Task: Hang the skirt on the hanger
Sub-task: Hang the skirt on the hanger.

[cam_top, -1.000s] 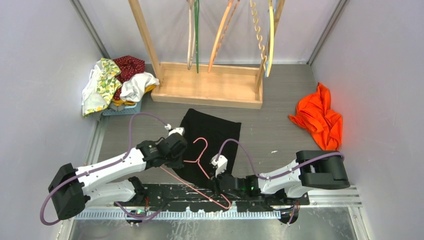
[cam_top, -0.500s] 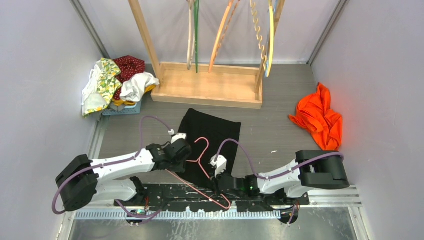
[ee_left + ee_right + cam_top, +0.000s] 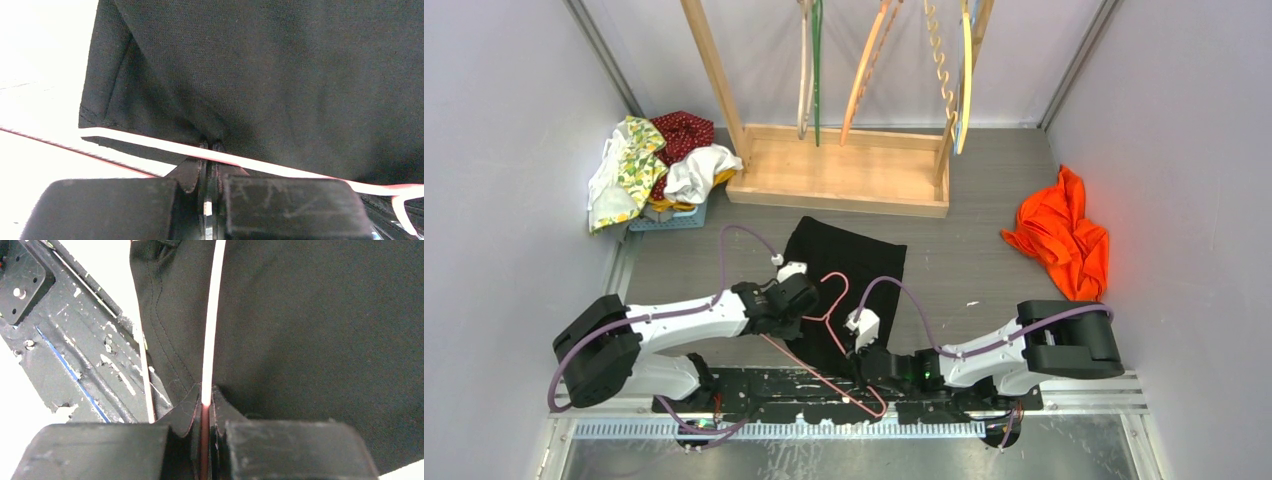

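Note:
The black skirt lies flat mid-table, and the pink wire hanger rests on its near half. My left gripper is at the skirt's left side beside the hanger's hook. Its jaws are shut, pinching a pucker of the skirt at the tips, and the hanger wire crosses just over them. My right gripper sits at the skirt's near edge, shut on the hanger's wire, which runs between its tips over the skirt.
A wooden rack hung with coloured hangers stands at the back. A heap of patterned clothes fills a basket at the back left. An orange garment lies at the right. The black mounting plate runs along the near edge.
My left gripper has moved down onto the skirt beside the hanger hook and closed there. The right gripper and the hanger wire it holds have stayed put.

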You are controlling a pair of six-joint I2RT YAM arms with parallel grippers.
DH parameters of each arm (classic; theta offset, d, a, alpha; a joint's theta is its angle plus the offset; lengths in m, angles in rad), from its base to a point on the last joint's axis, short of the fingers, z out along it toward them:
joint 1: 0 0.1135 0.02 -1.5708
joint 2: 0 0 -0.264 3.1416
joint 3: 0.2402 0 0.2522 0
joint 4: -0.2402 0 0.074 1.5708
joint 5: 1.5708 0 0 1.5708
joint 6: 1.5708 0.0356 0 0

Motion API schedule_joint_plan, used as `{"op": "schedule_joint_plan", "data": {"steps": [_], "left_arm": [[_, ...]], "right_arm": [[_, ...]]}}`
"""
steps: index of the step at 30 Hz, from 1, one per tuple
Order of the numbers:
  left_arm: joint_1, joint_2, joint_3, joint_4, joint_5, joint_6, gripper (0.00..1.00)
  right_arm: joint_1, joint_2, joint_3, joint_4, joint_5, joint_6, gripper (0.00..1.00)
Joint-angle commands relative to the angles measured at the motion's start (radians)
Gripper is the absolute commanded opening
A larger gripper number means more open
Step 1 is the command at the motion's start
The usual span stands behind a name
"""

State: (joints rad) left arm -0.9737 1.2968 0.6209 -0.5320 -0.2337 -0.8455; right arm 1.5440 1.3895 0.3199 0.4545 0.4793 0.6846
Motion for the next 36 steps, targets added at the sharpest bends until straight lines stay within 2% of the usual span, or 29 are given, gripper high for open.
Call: {"op": "schedule_joint_plan", "data": {"steps": [1, 12, 26, 36], "left_arm": [[0.001, 0.021, -0.023, 0.033, -0.04, -0.015, 0.0], [0.004, -0.179, 0.102, -0.146, -0.067, 0.027, 0.0], [0.036, -0.235, 0.136, -0.191, -0.026, 0.063, 0.0], [0.056, -0.358, 0.118, -0.288, -0.057, 0.054, 0.0]], "right_arm": [[0.013, -0.03, 0.026, -0.009, -0.021, -0.035, 0.01], [0.013, -0.083, 0.066, -0.175, 0.107, -0.063, 0.01], [0.005, -0.102, 0.094, -0.246, 0.244, -0.084, 0.01], [-0.162, -0.099, 0.12, -0.235, 0.102, -0.159, 0.01]]}}
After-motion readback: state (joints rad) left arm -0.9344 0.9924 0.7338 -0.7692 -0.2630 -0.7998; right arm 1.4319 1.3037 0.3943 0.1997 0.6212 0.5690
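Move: The left gripper already pinches the skirt's near edge through the hanger's opening, with the hanger's neck some 3 cm ahead of it and 6 cm to its right. The skirt's middle lies about 7 cm ahead and 9 cm right, roughly 1 cm below. The right gripper holds the hanger by its right shoulder. From it, the skirt's middle is about 12 cm ahead and 3 cm left, slightly below, and the hanger's neck roughly 8 cm ahead and 5 cm left. Lift the left gripper about 8 cm nearly straight up, easing off briefly halfway, and keep the pinch so the skirt's near edge comes up through the hanger. Meanwhile draw the right gripper, still shut on the hanger, gently right and then more quickly forward, about 6 cm out and 3 cm right, turning it slightly clockwise so the bottom bar slides under the raised cloth. ##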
